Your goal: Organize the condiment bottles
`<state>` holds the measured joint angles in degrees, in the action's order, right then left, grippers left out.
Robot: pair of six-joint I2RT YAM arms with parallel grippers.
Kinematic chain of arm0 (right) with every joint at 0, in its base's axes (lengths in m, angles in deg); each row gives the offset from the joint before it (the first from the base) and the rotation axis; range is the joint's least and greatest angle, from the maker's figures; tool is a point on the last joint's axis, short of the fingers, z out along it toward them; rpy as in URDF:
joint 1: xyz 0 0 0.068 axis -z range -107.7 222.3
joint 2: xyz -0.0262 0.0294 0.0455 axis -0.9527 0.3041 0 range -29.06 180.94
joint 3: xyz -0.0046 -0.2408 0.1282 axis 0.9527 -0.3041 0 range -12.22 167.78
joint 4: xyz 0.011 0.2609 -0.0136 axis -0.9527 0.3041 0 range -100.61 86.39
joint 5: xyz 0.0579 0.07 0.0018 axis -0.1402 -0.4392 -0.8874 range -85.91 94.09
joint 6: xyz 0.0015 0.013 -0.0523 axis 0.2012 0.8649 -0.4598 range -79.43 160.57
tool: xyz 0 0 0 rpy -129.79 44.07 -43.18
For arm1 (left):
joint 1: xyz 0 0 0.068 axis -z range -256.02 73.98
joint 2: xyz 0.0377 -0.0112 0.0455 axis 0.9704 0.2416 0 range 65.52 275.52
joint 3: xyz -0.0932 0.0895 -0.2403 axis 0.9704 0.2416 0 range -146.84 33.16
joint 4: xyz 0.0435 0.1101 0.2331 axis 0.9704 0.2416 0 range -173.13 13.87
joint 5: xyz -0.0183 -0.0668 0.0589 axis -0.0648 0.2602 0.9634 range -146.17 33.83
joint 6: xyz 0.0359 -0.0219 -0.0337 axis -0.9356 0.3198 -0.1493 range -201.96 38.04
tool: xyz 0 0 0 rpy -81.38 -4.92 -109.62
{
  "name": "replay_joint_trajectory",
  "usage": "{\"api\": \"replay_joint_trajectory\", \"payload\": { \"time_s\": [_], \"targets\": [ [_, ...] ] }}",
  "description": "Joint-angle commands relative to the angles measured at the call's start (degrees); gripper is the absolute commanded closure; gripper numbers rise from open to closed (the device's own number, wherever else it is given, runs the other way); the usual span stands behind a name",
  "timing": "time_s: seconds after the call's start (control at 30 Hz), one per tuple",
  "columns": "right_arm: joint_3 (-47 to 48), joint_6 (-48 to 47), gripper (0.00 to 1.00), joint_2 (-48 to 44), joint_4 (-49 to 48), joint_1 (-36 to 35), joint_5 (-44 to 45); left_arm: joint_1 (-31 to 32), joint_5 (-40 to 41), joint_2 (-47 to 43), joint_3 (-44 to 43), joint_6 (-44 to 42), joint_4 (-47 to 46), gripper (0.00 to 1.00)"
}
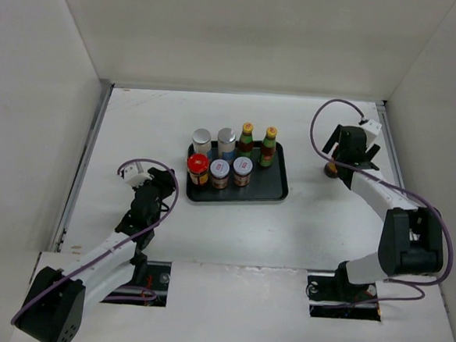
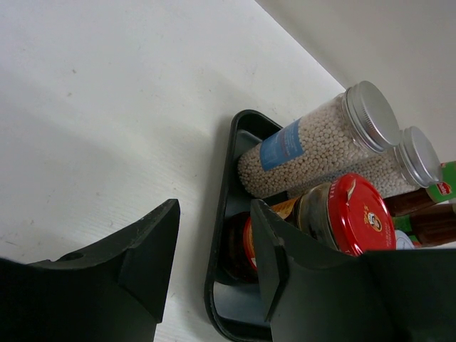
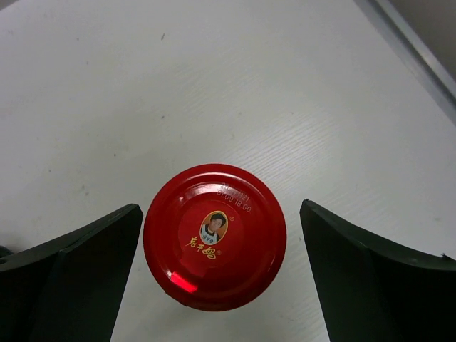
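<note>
Seven condiment bottles stand on the black tray [image 1: 277,192]: two white shakers [image 1: 202,141] [image 1: 227,142], two green-labelled sauce bottles [image 1: 247,139] [image 1: 269,146], a red-capped jar [image 1: 197,169] and two short silver-lidded jars [image 1: 219,173] [image 1: 242,172]. A second red-capped jar [image 3: 214,235] stands on the table at the right [image 1: 331,171]. My right gripper [image 3: 221,214] is open and straddles it from above [image 1: 338,163]. My left gripper [image 2: 214,263] [image 1: 163,180] is open and empty, left of the tray, facing the tray's red-capped jar [image 2: 349,214] and shakers [image 2: 313,142].
The tray's rim [image 2: 221,214] lies just past my left fingertips. White walls enclose the table on the left, back and right. A metal rail [image 3: 413,50] runs along the table's right edge, close to the lone jar.
</note>
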<state>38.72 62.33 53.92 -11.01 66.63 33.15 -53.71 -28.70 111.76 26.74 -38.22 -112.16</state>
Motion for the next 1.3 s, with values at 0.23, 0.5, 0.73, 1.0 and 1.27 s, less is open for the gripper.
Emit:
{"api": "replay_joint_trajectory", "payload": {
  "time_s": [0.23, 0.5, 0.73, 1.0, 1.27],
  "targets": [
    [1.01, 3.55, 0.37, 0.52, -1.53, -0.78, -0.85, 0.32, -0.13, -0.01, -0.18, 0.55, -3.48, 0.57],
    [-2.33, 1.71, 0.48, -12.65, -0.83, -10.26, 1.79, -0.46, 0.05, -1.76, 0.35, 0.55, -3.13, 0.43],
    [-4.36, 2.15, 0.48, -19.87, -1.26, -24.50, 1.53, -0.82, 0.84, -0.89, 0.35, 0.55, -3.40, 0.19],
    [-3.92, 1.27, 0.46, -12.77, -12.15, -35.06, -0.58, -1.34, 2.77, -1.24, 0.61, 0.81, -2.78, 0.00],
    [-3.12, -1.72, 0.44, -2.66, -19.98, -36.29, -1.47, -2.84, 3.21, -0.71, 0.26, 1.87, -0.93, 0.00]
  ]
}}
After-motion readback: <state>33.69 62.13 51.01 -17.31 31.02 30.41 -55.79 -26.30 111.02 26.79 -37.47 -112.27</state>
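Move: The lone red-lidded jar stands already between the right gripper's open fingers, straight below the hand, its middle about 4 cm down. The free front right corner of the tray is some 24 cm to the hand's left and 6 cm back, about 10 cm down. The right-hand sauce bottle stands about 25 cm left and 2 cm ahead, and the nearest white-lidded jar about 34 cm left and 6 cm back. From the left hand the lone jar lies roughly 65 cm right and 9 cm ahead. Lower the right gripper about 2 cm and pinch the red-lidded jar, then swing it some 25 cm left and a little back to the tray, arching up about 8 cm and sinking again towards the free corner behind the sauce bottle, while turning the hand nearly 40 degrees counter-clockwise. Meanwhile open the left fingers wide and ease that hand barely 2 cm left. ##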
